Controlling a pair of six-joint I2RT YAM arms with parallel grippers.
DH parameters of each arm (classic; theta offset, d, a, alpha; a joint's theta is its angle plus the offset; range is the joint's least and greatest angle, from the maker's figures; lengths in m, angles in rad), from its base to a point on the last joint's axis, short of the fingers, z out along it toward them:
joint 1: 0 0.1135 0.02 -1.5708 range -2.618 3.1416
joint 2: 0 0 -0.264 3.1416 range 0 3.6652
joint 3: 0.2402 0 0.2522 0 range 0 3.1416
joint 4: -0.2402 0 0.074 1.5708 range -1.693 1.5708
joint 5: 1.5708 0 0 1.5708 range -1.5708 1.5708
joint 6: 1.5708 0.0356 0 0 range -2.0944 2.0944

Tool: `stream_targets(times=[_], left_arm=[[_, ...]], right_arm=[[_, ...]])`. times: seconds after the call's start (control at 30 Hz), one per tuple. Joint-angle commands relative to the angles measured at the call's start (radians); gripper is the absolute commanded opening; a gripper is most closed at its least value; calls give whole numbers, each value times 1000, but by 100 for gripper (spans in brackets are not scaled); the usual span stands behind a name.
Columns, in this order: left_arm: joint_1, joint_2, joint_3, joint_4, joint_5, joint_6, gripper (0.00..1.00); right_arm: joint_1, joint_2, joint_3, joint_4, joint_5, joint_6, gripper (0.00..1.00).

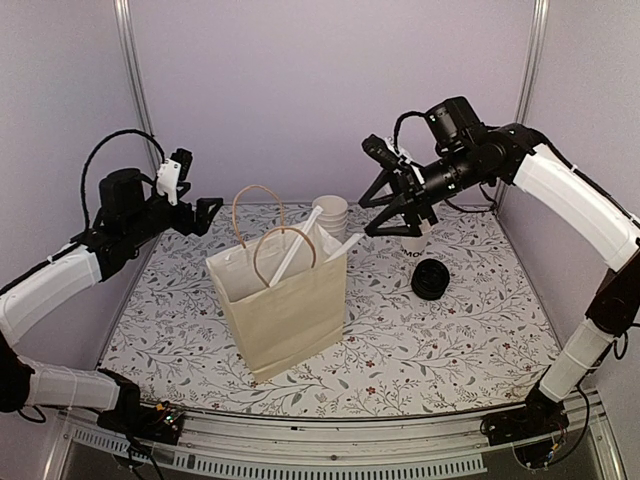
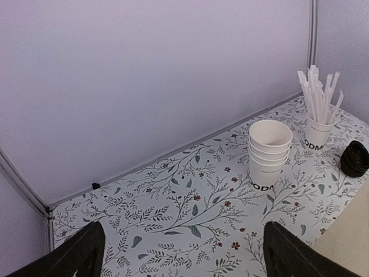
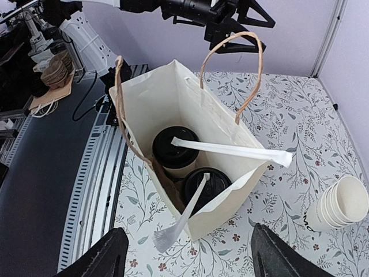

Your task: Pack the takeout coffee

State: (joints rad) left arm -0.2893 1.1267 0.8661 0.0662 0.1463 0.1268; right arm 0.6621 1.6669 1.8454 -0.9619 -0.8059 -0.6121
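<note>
Two takeout coffee cups with black lids [image 3: 174, 147] [image 3: 210, 184] stand inside the cream paper bag [image 3: 173, 95]; mostly their lids show. A wrapped straw [image 3: 230, 151] lies across the bag's mouth. A second straw [image 3: 184, 216] leans out over the bag's right edge. My right gripper [image 3: 193, 259] hovers open above that edge with nothing between its fingers. In the top view the right gripper [image 1: 387, 213] hangs just right of the bag [image 1: 285, 300]. The left gripper [image 1: 205, 214] is open, up and to the left of the bag, over bare table [image 2: 184, 254].
A stack of empty white cups [image 2: 269, 151] and a cup of white straws [image 2: 319, 124] stand at the back. Black lids [image 1: 432, 278] lie to the right of the bag. The bag's loop handles [image 1: 262, 215] stick up. Walls close in the table on three sides.
</note>
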Motion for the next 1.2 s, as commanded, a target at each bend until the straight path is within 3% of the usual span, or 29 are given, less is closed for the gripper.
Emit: stream_targets(times=[0.0,0.13,0.27,0.43,0.5,0.63,1.17], left_arm=[[11,6,8,0,10,-3,97],[11,6,7,0,12,-3,97],[11,7,8,0,15,-3,97],[11,1,7,-2,14,-3,97],[11,1,7,-2,14,-3,97],[11,-1,7,-2,16,-3,97],[10,5,8,-3,27,-4,97]], right_arm=[[8,-28,-52,-15,-16,-66,77],[13,-29,-88,8,-42,-67,79],[28,-7,-77,23,-32,-41,69],[40,45,-39,13,-51,-33,40],[45,56,-29,23,-47,-22,33],[49,86,25,0,-28,-6,2],[54,100,246,-35,-138,43,0]])
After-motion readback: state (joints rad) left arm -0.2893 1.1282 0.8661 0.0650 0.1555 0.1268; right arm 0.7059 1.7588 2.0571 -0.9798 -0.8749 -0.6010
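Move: The near straw's end, sticking out over the bag's right rim, lies about 4 cm below the right hand, 2 cm to its left and 1 cm back. The bag's middle is some 14 cm left, 4 cm back and 18 cm below; the second straw's end is about 8 cm left, 4 cm ahead and 4 cm below. From the left hand the near straw's end lies roughly 31 cm right and 14 cm back, about level. The right hand dips about 4 cm leftward, shuts on the straw end, then lifts some 8 cm. ##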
